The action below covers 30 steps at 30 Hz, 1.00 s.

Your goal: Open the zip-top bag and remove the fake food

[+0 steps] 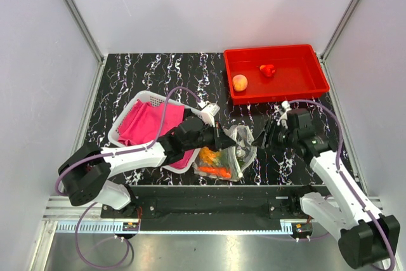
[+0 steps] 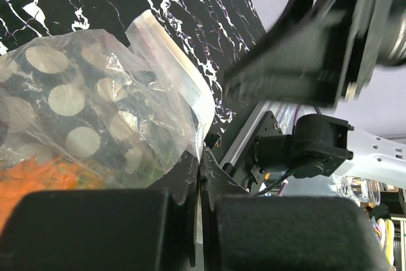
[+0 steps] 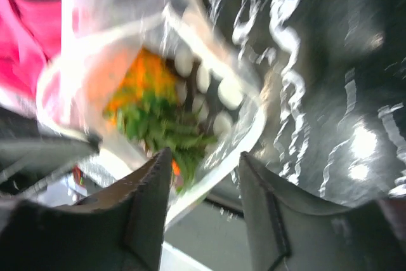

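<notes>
The zip-top bag (image 1: 229, 152) lies near the table's front edge between my two arms, clear with pale dots (image 2: 95, 93). Orange and green fake food (image 1: 214, 157) shows inside it, and the right wrist view looks into its open mouth at those pieces (image 3: 146, 93). My left gripper (image 1: 223, 136) is shut on the bag's edge (image 2: 202, 164). My right gripper (image 1: 259, 132) stands open, its jaws near the bag's white zip rim (image 3: 204, 160) without pinching it. A peach-orange fruit (image 1: 240, 82) and a red piece (image 1: 268, 70) lie in the red tray (image 1: 314, 84).
A white mesh basket (image 1: 147, 98) with a pink cloth (image 1: 141, 125) sits left of the bag, partly under my left arm. The red tray stands at the back right. White walls enclose the black marbled table (image 1: 165, 71).
</notes>
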Motion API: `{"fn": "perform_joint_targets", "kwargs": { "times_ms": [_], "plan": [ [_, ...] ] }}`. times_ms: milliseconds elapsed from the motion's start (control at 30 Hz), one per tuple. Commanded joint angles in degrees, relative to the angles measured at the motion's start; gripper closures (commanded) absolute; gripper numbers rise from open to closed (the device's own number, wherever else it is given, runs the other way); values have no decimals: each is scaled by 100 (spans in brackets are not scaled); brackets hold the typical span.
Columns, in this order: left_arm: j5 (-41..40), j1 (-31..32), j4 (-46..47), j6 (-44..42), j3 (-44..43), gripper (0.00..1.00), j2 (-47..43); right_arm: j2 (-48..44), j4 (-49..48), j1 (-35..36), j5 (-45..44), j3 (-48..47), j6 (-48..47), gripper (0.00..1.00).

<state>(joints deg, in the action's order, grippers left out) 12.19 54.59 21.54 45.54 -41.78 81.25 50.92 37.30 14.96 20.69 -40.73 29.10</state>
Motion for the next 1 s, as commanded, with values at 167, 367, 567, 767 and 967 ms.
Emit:
{"fn": "perform_joint_targets", "kwargs": {
  "times_ms": [167, 367, 567, 767, 967],
  "plan": [
    [82, 17, 456, 69, -234, 100, 49, 278, -811, 437, 936, 460, 552, 48],
    [126, 26, 474, 122, -304, 100, 110, 480, -1391, 683, 840, 865, 799, 47],
    [135, 78, 535, 148, -331, 100, 154, 841, -1936, 780, 999, 1058, 974, 48],
    [144, 113, 562, 166, -322, 100, 163, 1280, -2472, 886, 1069, 1234, 1168, 55],
    [170, 113, 570, 148, -348, 100, 207, 1334, -2491, 930, 727, 1199, 1089, 88]
  ]
}}
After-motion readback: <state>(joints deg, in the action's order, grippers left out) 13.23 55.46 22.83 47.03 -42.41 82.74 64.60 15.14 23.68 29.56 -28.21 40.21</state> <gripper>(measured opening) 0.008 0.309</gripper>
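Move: The leafy green food inside the open bag lies about 9 cm to the right hand's left, 3 cm back and 10 cm below. The orange food is farther in, some 18 cm left and 5 cm back; the carrots are about 17 cm left and 11 cm back. From the left hand, still pinching the bag's rim, the leafy food is about 3 cm back, 2 cm right and 11 cm below. Right hand sinks 7 cm and goes 6 cm left into the bag's mouth towards the leafy food, partly closing. ##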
